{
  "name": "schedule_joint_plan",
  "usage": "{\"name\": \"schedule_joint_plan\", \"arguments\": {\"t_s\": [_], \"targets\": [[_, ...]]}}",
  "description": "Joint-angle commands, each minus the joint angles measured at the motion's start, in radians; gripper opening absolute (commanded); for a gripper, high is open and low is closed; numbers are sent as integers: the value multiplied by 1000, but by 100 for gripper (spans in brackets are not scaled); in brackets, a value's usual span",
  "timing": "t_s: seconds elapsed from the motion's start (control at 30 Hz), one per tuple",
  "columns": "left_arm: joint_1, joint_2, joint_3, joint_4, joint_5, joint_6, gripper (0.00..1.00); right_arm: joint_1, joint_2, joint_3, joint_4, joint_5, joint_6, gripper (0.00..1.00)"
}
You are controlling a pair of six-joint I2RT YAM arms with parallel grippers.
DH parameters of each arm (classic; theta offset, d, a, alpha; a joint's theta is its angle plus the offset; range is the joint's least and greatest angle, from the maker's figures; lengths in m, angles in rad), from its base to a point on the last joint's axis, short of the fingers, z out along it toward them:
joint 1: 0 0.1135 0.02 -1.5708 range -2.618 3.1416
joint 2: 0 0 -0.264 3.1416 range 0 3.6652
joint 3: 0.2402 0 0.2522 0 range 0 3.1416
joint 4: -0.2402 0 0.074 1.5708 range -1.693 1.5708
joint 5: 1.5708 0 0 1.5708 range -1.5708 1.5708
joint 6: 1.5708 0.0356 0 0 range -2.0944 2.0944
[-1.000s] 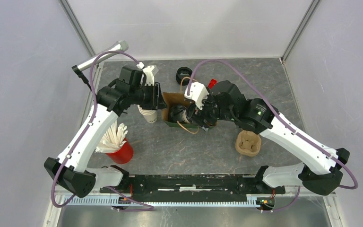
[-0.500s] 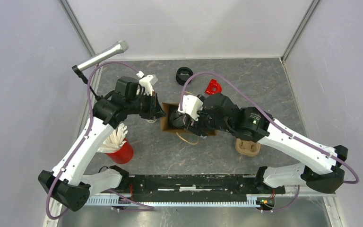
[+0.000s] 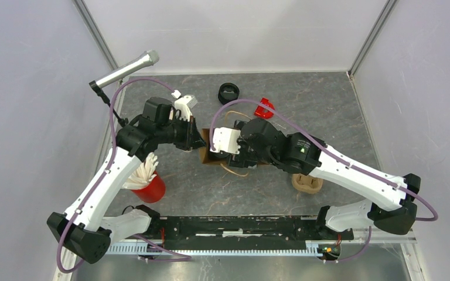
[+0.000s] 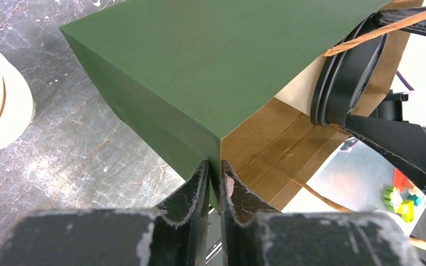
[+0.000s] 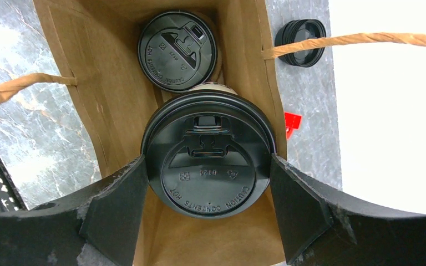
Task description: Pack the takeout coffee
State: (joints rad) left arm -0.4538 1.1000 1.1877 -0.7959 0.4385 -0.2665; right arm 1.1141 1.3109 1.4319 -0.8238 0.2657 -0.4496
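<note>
A paper bag (image 4: 199, 72), green outside and brown inside, stands upright at the table's middle (image 3: 206, 157). My left gripper (image 4: 215, 174) is shut on the corner of the bag's open rim, one finger outside and one inside. Inside the bag (image 5: 116, 94), one takeout coffee cup (image 5: 177, 50) with a black lid rests at the far end. A second lidded cup (image 5: 208, 155) sits nearer the mouth. My right gripper (image 5: 208, 166) is shut on this cup, its fingers (image 5: 116, 205) against both sides of the lid. From above, both grippers (image 3: 198, 139) (image 3: 234, 153) meet at the bag.
A red cup of white sticks (image 3: 146, 181) stands front left. A cardboard cup carrier (image 3: 306, 182) is under the right arm. A loose black lid (image 3: 228, 92) and a red piece (image 3: 263, 108) lie at the back. A cream cup (image 4: 0, 111) stands left of the bag.
The right arm has lowered its cup a little deeper into the bag. The left gripper has closed on the bag's rim.
</note>
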Motion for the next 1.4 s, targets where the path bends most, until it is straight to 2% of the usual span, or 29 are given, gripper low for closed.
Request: {"name": "schedule_joint_plan", "arguments": {"t_s": [0.0, 0.2, 0.57, 0.93, 1.13, 1.37], "targets": [[-2, -33, 0, 51, 40, 43, 17, 19, -11, -10, 20, 46, -87, 56], [-3, -41, -38, 163, 84, 32, 17, 61, -17, -38, -12, 64, -120, 56], [-2, 60, -14, 293, 106, 36, 18, 127, -49, -109, -5, 116, -75, 55], [-3, -31, -62, 146, 85, -8, 58, 158, -76, -157, 22, 141, -61, 55], [-4, -71, -81, 55, 32, -8, 65, 159, -78, -142, 10, 141, -45, 54], [-6, -5, -77, 48, -1, -10, 66, 164, -55, -97, -35, 164, -34, 53]]}}
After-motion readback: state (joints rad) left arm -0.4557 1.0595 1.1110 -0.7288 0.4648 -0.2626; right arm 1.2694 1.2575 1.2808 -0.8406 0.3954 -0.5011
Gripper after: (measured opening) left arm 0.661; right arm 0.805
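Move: My right hand already holds a lidded coffee cup at the mouth of the green bag; the bag's free half lies straight beneath it, some 12 cm down. The packed cup stands in the other half, about 9 cm left, 3 cm ahead and 10 cm below. My left fingers are already shut on the bag's left rim; from that hand the paper cup stack is roughly 10 cm ahead, 7 cm left and 15 cm lower. I keep my grip on the coffee cup's lid and lower it about 3.5 cm into the bag while drawing back about as far, rolling the hand's left side down some 10 degrees. Meanwhile my left hand shifts the rim forward and to the right, nearly 4 cm in all, then opens to release it and comes back to about where it began. ##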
